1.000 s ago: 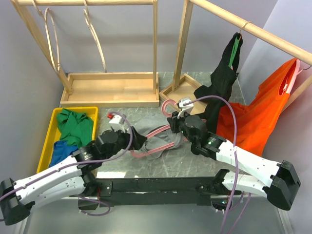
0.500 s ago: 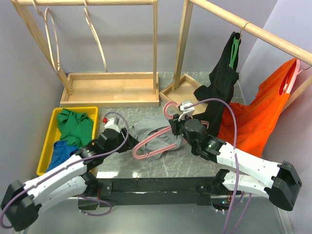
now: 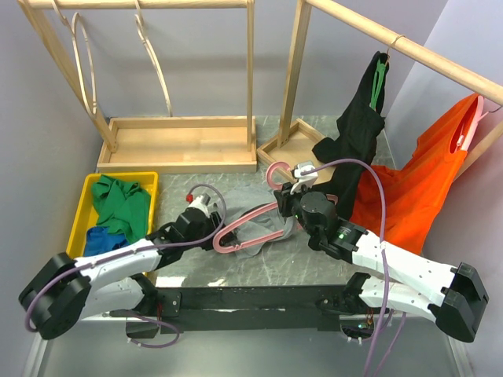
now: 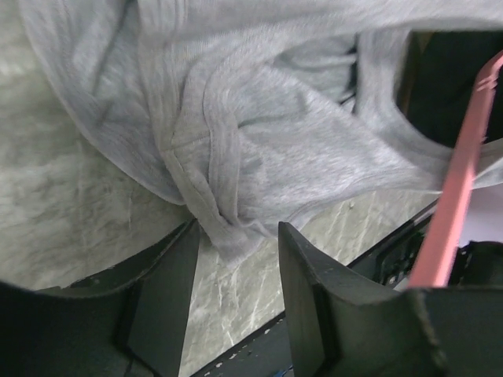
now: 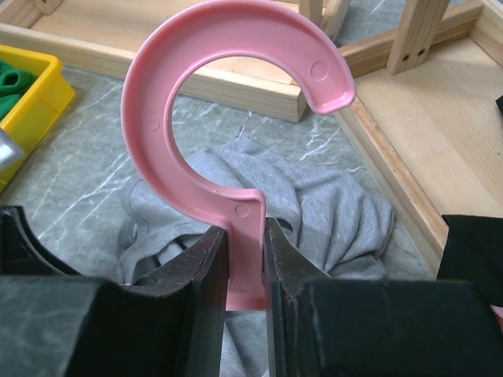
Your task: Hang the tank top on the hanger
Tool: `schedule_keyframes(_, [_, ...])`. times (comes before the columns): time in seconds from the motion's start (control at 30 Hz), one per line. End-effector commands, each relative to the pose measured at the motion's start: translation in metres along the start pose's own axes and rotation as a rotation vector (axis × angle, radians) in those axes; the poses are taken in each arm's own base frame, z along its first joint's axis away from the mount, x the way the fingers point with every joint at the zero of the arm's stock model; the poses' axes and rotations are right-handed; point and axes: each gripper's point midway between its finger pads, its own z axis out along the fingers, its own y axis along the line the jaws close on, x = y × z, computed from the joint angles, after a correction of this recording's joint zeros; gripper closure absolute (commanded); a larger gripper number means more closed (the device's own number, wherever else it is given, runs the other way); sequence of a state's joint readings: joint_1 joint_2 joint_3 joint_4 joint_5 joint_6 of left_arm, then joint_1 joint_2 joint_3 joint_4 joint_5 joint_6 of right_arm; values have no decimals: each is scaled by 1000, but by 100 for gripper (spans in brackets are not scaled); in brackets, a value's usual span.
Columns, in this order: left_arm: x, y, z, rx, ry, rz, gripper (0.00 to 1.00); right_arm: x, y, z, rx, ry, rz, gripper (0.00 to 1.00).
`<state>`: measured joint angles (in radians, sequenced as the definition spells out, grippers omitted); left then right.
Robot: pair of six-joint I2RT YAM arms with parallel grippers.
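Observation:
The grey tank top (image 3: 263,224) lies crumpled on the marble table at mid-view, partly under the pink hanger (image 3: 244,228). My right gripper (image 3: 284,198) is shut on the hanger's neck just below the hook; in the right wrist view the jaws (image 5: 245,232) squeeze the hanger (image 5: 157,118) above the tank top (image 5: 330,204). My left gripper (image 3: 214,222) sits low at the garment's left edge. Its jaws (image 4: 237,232) stand open, with a folded corner of the tank top (image 4: 259,133) lying between the fingertips. One hanger (image 4: 456,196) arm crosses at the right.
A yellow bin (image 3: 82,212) with green and blue garments stands at the left. A wooden rack base (image 3: 181,145) with cream hangers (image 3: 153,55) is behind. A black garment (image 3: 357,133) and an orange garment (image 3: 409,188) hang from the right rail.
My left arm has dropped lower and stretched toward the tank top's left edge, and its jaws have narrowed. The right gripper and hanger have barely shifted.

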<state>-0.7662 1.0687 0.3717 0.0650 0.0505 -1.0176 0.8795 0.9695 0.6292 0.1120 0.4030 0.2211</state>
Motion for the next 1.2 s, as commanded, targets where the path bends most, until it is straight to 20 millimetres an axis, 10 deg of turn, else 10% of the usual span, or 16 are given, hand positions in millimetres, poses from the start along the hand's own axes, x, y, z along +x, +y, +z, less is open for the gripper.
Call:
schedule_keyframes(0.0, [-3, -20, 8, 61, -20, 5, 51, -25, 3, -3, 5, -78, 49, 100])
schedule_keyframes(0.6, [-3, -7, 24, -35, -53, 72, 76, -27, -5, 0, 65, -80, 61, 100])
schedule_keyframes(0.8, [-9, -10, 7, -10, -91, 67, 96, -29, -31, 3, 233, -102, 94, 100])
schedule_keyframes(1.17, [-23, 0, -34, -18, -175, 37, 99, -32, -54, 11, 413, -149, 103, 100])
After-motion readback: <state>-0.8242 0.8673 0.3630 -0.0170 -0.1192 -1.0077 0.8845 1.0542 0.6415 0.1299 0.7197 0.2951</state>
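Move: The left hand is open just above the tank top's near left edge, which lies about 3 cm below its fingers and 1 cm right; the garment's middle is roughly 12 cm right and 4 cm ahead. The pink hanger's left end is about 3 cm right, 2 cm back and 3 cm above. From the right hand, holding the hanger below its hook, the tank top's middle lies some 7 cm left and 17 cm below; the right wooden tray is about 15 cm ahead, 6 cm right. Down about 3 cm, the left hand sinks onto the tank top's near edge, shuts its fingers to pinch the cloth, then lifts it about 6 cm. The right hand first holds still with the hanger; as the left closes and rises, it carries the hanger some 4 cm right and less forward, turning clockwise nearly 20 degrees, which swings the hanger's left end forward towards the pinched cloth. ##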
